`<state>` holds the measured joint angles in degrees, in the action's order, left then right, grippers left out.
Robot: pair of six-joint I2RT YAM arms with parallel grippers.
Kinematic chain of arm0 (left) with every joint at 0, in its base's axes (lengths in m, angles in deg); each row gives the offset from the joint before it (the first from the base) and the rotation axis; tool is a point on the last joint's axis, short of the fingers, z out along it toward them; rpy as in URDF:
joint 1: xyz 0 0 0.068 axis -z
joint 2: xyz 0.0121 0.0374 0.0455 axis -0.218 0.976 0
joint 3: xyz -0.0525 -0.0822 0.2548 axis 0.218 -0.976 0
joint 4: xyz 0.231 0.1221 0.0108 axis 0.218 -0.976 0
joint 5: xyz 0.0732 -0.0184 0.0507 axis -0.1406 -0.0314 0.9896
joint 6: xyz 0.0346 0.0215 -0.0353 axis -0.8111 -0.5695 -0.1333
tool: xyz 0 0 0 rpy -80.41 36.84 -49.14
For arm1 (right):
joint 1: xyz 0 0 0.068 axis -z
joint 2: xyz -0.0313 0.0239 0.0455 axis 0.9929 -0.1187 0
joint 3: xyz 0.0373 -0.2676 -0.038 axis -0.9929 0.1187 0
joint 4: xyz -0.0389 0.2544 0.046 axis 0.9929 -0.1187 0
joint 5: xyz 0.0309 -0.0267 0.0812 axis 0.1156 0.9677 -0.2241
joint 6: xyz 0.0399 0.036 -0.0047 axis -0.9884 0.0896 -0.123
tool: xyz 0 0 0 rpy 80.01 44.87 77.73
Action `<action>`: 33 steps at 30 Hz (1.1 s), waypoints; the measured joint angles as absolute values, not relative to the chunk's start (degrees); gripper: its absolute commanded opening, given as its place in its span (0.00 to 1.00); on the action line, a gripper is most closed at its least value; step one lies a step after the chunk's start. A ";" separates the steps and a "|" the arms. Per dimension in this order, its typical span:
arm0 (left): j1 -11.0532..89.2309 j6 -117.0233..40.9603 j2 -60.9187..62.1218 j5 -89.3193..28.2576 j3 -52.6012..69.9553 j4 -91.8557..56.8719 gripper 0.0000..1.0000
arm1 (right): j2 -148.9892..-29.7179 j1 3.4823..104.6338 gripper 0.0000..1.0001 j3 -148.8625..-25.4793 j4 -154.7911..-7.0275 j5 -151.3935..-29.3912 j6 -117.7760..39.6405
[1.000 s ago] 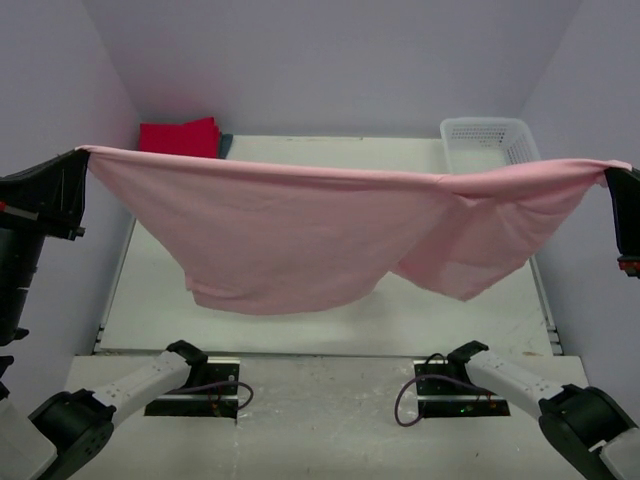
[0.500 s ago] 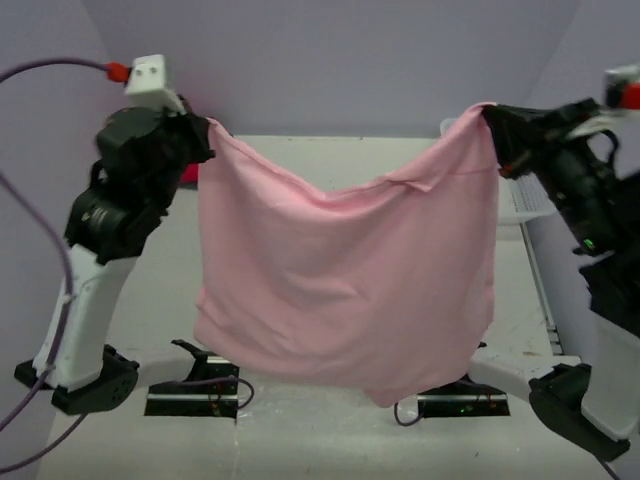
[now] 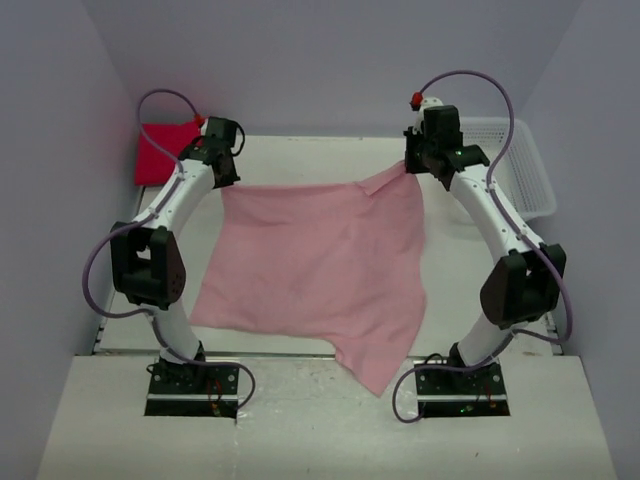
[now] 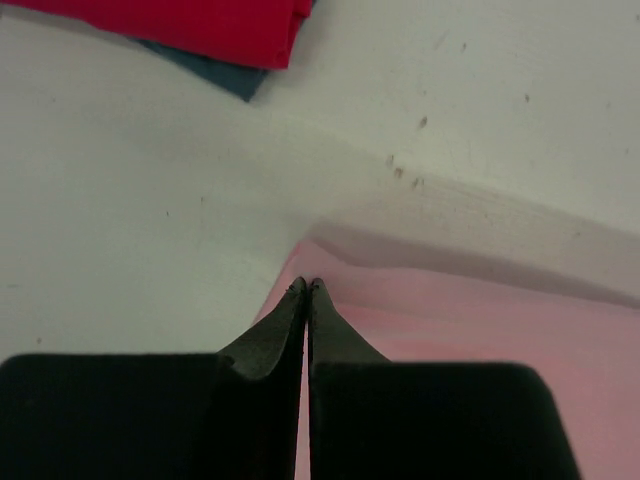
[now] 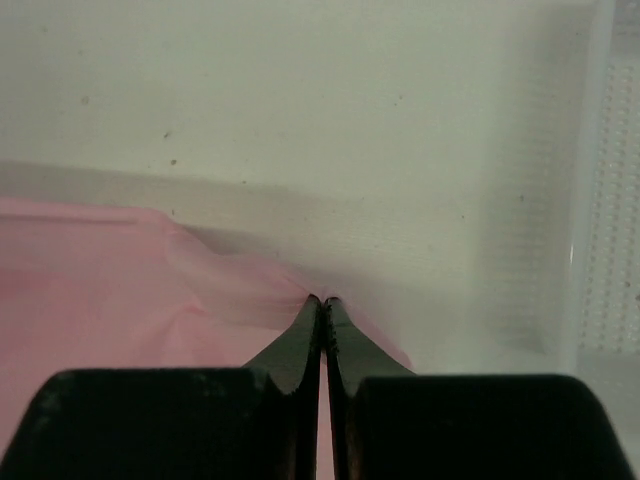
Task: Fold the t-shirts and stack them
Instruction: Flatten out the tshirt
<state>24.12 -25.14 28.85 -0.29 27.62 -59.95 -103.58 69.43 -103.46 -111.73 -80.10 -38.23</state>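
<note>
The pale pink t-shirt (image 3: 320,265) is held spread out over the table, its near corner hanging past the front edge (image 3: 375,375). My left gripper (image 3: 226,183) is shut on the shirt's far left corner (image 4: 330,300). My right gripper (image 3: 412,168) is shut on its far right corner (image 5: 280,290). Both grippers are above the table. At the far left sits the folded crimson-red t-shirt (image 3: 160,150), also in the left wrist view (image 4: 200,25), with a dark teal t-shirt (image 4: 215,75) peeking out from under it.
A white mesh basket (image 3: 520,165) (image 5: 610,200) stands at the far right, its wall close beside the right gripper. Purple side walls flank the table. Both arm bases sit at the near edge.
Both arms have swung forward and down from holding the pink shirt up in the air. The shirt is now being lowered to the table, still gripped at both far corners.
</note>
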 measured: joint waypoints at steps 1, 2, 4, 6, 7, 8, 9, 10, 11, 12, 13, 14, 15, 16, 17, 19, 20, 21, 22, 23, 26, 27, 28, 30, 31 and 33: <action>23.27 -25.23 30.51 -0.42 29.17 -59.60 0.00 | -105.35 69.71 0.00 -104.40 -111.60 -80.07 -38.19; 22.61 -25.34 32.09 -0.42 30.72 -58.97 0.00 | -107.14 69.99 0.00 -104.72 -111.43 -80.10 -38.17; 21.76 -25.99 35.61 -0.69 34.77 -58.71 0.00 | -110.84 70.43 0.00 -107.89 -111.93 -80.31 -37.82; 21.21 -27.02 38.73 -1.28 37.80 -56.92 0.00 | -114.66 70.72 0.00 -112.42 -111.73 -80.60 -37.38; 21.06 -27.81 39.89 -1.54 38.53 -56.20 0.00 | -115.95 70.85 0.00 -113.90 -111.38 -80.80 -37.18; 20.84 -28.36 40.83 -1.89 39.01 -55.80 0.00 | -117.15 70.96 0.00 -115.28 -111.30 -80.90 -37.05; 20.60 -28.95 41.81 -2.41 39.62 -55.65 0.00 | -118.18 71.13 0.00 -116.53 -111.30 -80.99 -36.90; 20.29 -29.54 42.88 -2.85 40.32 -55.47 0.00 | -119.01 71.33 0.00 -117.55 -111.30 -81.04 -36.70; 19.86 -29.99 43.89 -3.29 40.95 -55.17 0.00 | -119.75 71.57 0.00 -118.47 -111.41 -81.06 -36.61; 19.42 -30.80 45.18 -3.96 41.72 -54.86 0.00 | -120.45 71.81 0.00 -119.32 -111.69 -81.06 -36.48; 18.83 -30.96 45.49 -4.20 41.91 -54.80 0.00 | -120.93 72.07 0.00 -119.94 -111.78 -81.06 -36.35; 18.15 -31.35 46.08 -4.79 42.26 -54.71 0.00 | -121.28 72.33 0.00 -120.40 -112.00 -81.01 -36.31; 17.50 -31.63 46.42 -5.47 42.48 -54.58 0.00 | -121.50 72.53 0.00 -120.72 -112.08 -80.97 -36.29; 16.91 -31.83 46.62 -6.06 42.72 -54.60 0.00 | -121.59 72.75 0.00 -120.88 -112.26 -80.97 -36.31; 16.25 -31.96 46.73 -6.65 43.14 -54.64 0.00 | -121.59 72.86 0.00 -121.03 -112.67 -80.97 -36.31; 15.33 -32.29 46.75 -7.37 44.14 -54.69 0.00 | -121.59 73.03 0.00 -121.58 -113.35 -80.99 -36.33; 14.98 -32.31 46.75 -7.53 44.78 -54.64 0.00 | -121.57 73.05 0.00 -121.66 -113.55 -80.99 -36.35; 14.79 -32.33 46.75 -7.57 45.21 -54.51 0.00 | -121.52 73.08 0.00 -121.66 -113.70 -81.01 -36.40; 14.70 -32.33 46.69 -7.57 45.39 -54.40 0.00 | -121.46 73.05 0.00 -121.60 -113.77 -81.01 -36.53; 14.70 -32.31 46.62 -7.57 45.39 -54.45 0.00 | -121.24 73.01 0.00 -121.01 -113.57 -81.01 -36.66; 14.85 -32.27 46.12 -8.14 43.84 -54.45 0.00 | -119.27 73.03 0.00 -116.85 -113.68 -80.86 -37.47; 14.90 -32.25 45.79 -8.45 42.83 -54.51 0.00 | -118.38 73.03 0.00 -114.91 -113.72 -80.82 -37.77; 14.92 -32.18 45.40 -8.77 41.83 -54.69 0.00 | -117.42 73.03 0.00 -112.83 -113.74 -80.80 -38.06; 14.92 -31.77 44.50 -9.30 39.66 -54.93 0.00 | -115.38 72.97 0.00 -108.96 -114.05 -80.75 -38.73; 14.94 -31.55 43.82 -9.58 38.31 -55.06 0.00 | -114.46 72.94 0.00 -107.30 -114.44 -80.73 -39.04; 15.11 -31.07 42.29 -9.89 35.36 -55.15 0.00 | -112.61 72.64 0.00 -104.61 -114.99 -80.60 -39.80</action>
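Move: Each hand still holds a far corner of the t-shirt. Its middle is about 20 cm back and 31 cm right of the left hand, roughly 14 cm lower; from the right hand it is some 22 cm back, 29 cm left and 20 cm below. The red stack lies about 14 cm ahead and 18 cm left of the left hand, the white basket some 8 cm ahead and 30 cm right of the right hand. Keeping both corners pinched, the arms swing the t-shirt forward over the table, the left hand nearly 10 cm out while edging about 5 cm left towards the red stack, the right hand about 8 cm out and sinking early. Then both come back while lowering towards the table, the left by about 4 cm and the right by about 7 cm, the right fingers tipping some 10 degrees further down and both grippers staying shut. ##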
